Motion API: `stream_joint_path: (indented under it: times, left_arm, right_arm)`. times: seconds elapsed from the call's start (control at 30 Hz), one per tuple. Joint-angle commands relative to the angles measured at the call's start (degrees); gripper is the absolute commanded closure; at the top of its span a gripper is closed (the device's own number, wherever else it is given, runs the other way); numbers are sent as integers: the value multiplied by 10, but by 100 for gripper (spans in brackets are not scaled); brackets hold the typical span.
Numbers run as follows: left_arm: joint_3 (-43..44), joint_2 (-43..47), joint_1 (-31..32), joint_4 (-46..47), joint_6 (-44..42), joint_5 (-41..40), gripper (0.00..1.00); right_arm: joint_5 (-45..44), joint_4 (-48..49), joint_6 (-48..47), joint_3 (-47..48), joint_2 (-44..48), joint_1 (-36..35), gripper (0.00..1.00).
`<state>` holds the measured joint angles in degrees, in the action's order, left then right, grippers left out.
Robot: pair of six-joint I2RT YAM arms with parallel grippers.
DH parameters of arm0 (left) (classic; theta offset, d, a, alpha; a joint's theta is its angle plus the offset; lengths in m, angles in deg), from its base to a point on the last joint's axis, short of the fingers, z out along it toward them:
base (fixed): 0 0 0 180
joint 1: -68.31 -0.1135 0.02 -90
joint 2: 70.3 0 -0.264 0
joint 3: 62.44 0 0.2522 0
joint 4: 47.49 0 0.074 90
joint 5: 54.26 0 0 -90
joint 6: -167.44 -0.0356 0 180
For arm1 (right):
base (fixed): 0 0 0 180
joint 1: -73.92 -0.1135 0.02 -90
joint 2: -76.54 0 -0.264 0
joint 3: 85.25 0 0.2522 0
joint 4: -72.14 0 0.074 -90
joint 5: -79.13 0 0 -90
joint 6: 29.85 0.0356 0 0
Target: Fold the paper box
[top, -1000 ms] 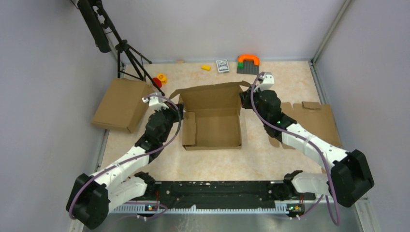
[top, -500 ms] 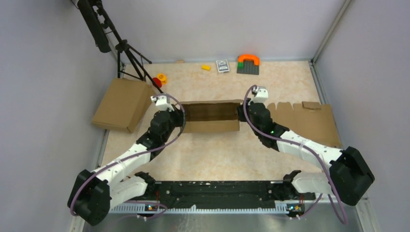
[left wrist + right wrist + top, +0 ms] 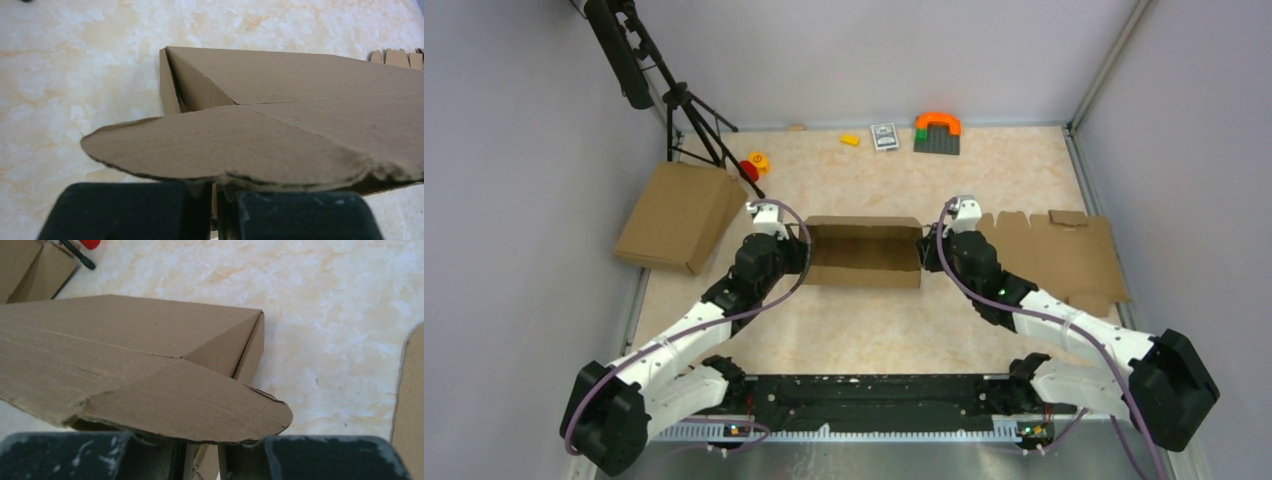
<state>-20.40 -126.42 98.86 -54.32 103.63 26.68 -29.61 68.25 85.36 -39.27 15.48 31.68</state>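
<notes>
The paper box (image 3: 864, 250) lies in the middle of the table as a shallow brown box with its lid only partly lowered. My left gripper (image 3: 802, 250) is at its left end. In the left wrist view that gripper (image 3: 216, 192) is shut on a thin cardboard edge under the box's rounded side flap (image 3: 220, 145). At the box's right end sits my right gripper (image 3: 927, 250). In the right wrist view its jaws (image 3: 202, 447) stand slightly apart, with a cardboard edge loose in the gap below the box's other rounded flap (image 3: 200, 400).
Another shallow brown box (image 3: 679, 215) lies at the left by a black tripod (image 3: 689, 110). A flat notched cardboard blank (image 3: 1054, 250) lies at the right. Small toys, a card deck (image 3: 884, 135) and orange-green blocks (image 3: 937, 130) sit along the back wall.
The box was open with its lid raised; the lid has come partly down and the box is still open. Both grippers moved nearer. The right jaws have parted a little.
</notes>
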Motion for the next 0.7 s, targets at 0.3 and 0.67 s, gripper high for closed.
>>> stream_joint_path:
  times: [0.3, 0.67]
  left_arm:
    - [-68, 29, 5, 29, -12, 11, 100]
    - [-78, 19, 5, 47, -19, 5, 100]
  right_arm:
    - [112, -70, 18, -58, 98, -6, 42]
    - [265, -128, 118, -141, 208, -6, 22]
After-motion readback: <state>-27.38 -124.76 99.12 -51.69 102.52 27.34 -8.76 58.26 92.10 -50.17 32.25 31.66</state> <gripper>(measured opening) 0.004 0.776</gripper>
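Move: Around each hand lies one rounded ear of the half-closed lid. The lid's middle is about 12 cm to the left hand's right and 4 cm ahead, and some 13 cm to the right hand's left and 4 cm ahead, slightly lower than both. The box's front wall, still uncovered, sits about 5 cm back from both hands, centred like the lid and some 9 cm lower. Flat cardboard lies about 25 cm to the right hand's right. Letting go of the lid's right ear, the right hand opens wide and draws back about 9 cm towards its base, sinking some 3 cm, while the wrist turns counter-clockwise and tips down about 20 degrees in all. The left hand, fingers still shut at the left ear, moves down nearly 4 cm and 2 cm back, bringing the lid towards the front wall, then stays there. ##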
